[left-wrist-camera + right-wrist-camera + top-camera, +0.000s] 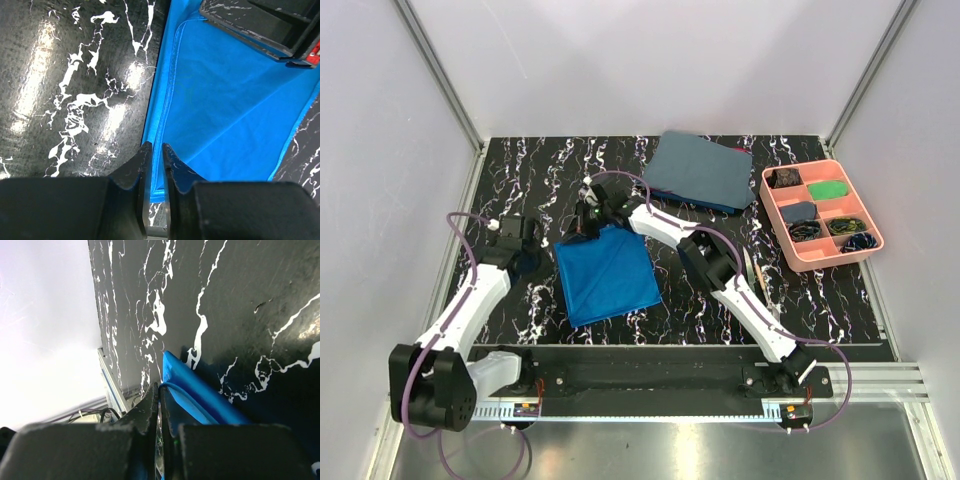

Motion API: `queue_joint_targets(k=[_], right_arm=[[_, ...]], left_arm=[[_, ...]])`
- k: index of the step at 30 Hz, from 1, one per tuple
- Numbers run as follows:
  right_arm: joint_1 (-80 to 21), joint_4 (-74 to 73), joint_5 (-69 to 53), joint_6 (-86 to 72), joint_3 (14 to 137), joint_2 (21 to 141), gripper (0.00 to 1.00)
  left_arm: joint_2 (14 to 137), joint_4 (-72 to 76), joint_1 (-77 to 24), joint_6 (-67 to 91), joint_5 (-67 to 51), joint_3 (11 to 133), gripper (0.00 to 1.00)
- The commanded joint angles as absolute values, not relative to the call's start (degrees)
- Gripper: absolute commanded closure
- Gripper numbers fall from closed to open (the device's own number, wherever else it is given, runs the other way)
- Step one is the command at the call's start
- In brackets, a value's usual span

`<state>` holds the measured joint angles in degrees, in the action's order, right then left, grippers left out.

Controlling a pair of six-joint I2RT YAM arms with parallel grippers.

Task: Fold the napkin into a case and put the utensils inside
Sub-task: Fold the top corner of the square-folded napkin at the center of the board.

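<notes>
The bright blue napkin (pixel 607 273) lies spread on the black marbled table, one corner pointing away from the arms. My right gripper (pixel 588 218) is at that far corner, shut on the raised hem of the napkin (pixel 200 397), which runs in between the right gripper's (pixel 159 386) fingertips. My left gripper (pixel 533 243) hovers at the left corner. In the left wrist view the left gripper's (pixel 156 146) jaws stand a narrow gap apart, and the napkin's edge (pixel 165 100) lies flat below them. Several thin pale utensils lie right of the right arm. No case shows.
A larger dull grey-blue cloth (pixel 700 170) lies at the back of the table. A pink compartment tray (pixel 775 215) with small items stands at the right. White walls with metal posts close in the table on three sides.
</notes>
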<state>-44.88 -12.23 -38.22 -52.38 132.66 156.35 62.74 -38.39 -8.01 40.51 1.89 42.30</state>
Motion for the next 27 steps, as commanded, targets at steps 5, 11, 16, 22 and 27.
queue_joint_targets(k=[5, 11, 16, 22, 27], right_arm=[[-45.1, -12.7, -39.6, -52.6, 137.3, 157.3, 0.81], [-44.5, -15.2, -40.3, -51.0, 138.2, 155.5, 0.65], [-43.5, -17.1, -41.7, -49.7, 139.0, 152.4, 0.62], [-39.6, -22.8, -40.4, -43.8, 133.7, 143.0, 0.61], [-35.2, -19.8, -40.6, -39.0, 116.2, 133.3, 0.62]], left_arm=[[67.3, -35.0, -6.8, 38.8, 0.4, 46.2, 0.83], [69.7, -34.0, -5.0, 38.6, -3.5, 48.5, 0.82], [71.8, -32.4, -4.0, 39.0, -6.3, 49.8, 0.82], [78.6, -26.4, -4.0, 40.0, -11.9, 50.4, 0.82], [87.7, -21.6, -3.3, 41.9, -13.9, 52.9, 0.86]])
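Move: The napkin's far left corner lies about 10 cm ahead of the left gripper, 2 cm to its right and 7 cm below; the napkin's near left corner is 11 cm back and 5 cm to the right. The right gripper still has the cloth between its fingertips, that far left corner being level with it and about 2 cm to its left. From the right gripper the napkin's far right corner lies 20 cm to the right and 3 cm ahead. Open the right fingers to a bit over a third to let go of the napkin's edge, then draw that hand off to the right and up by about 6 and 5 cm, a little forward. Meanwhile bring the barely open left gripper about 6 cm forward towards the far left corner, edging right and rolling its left side down some 10 degrees, and dip towards the cloth last. ##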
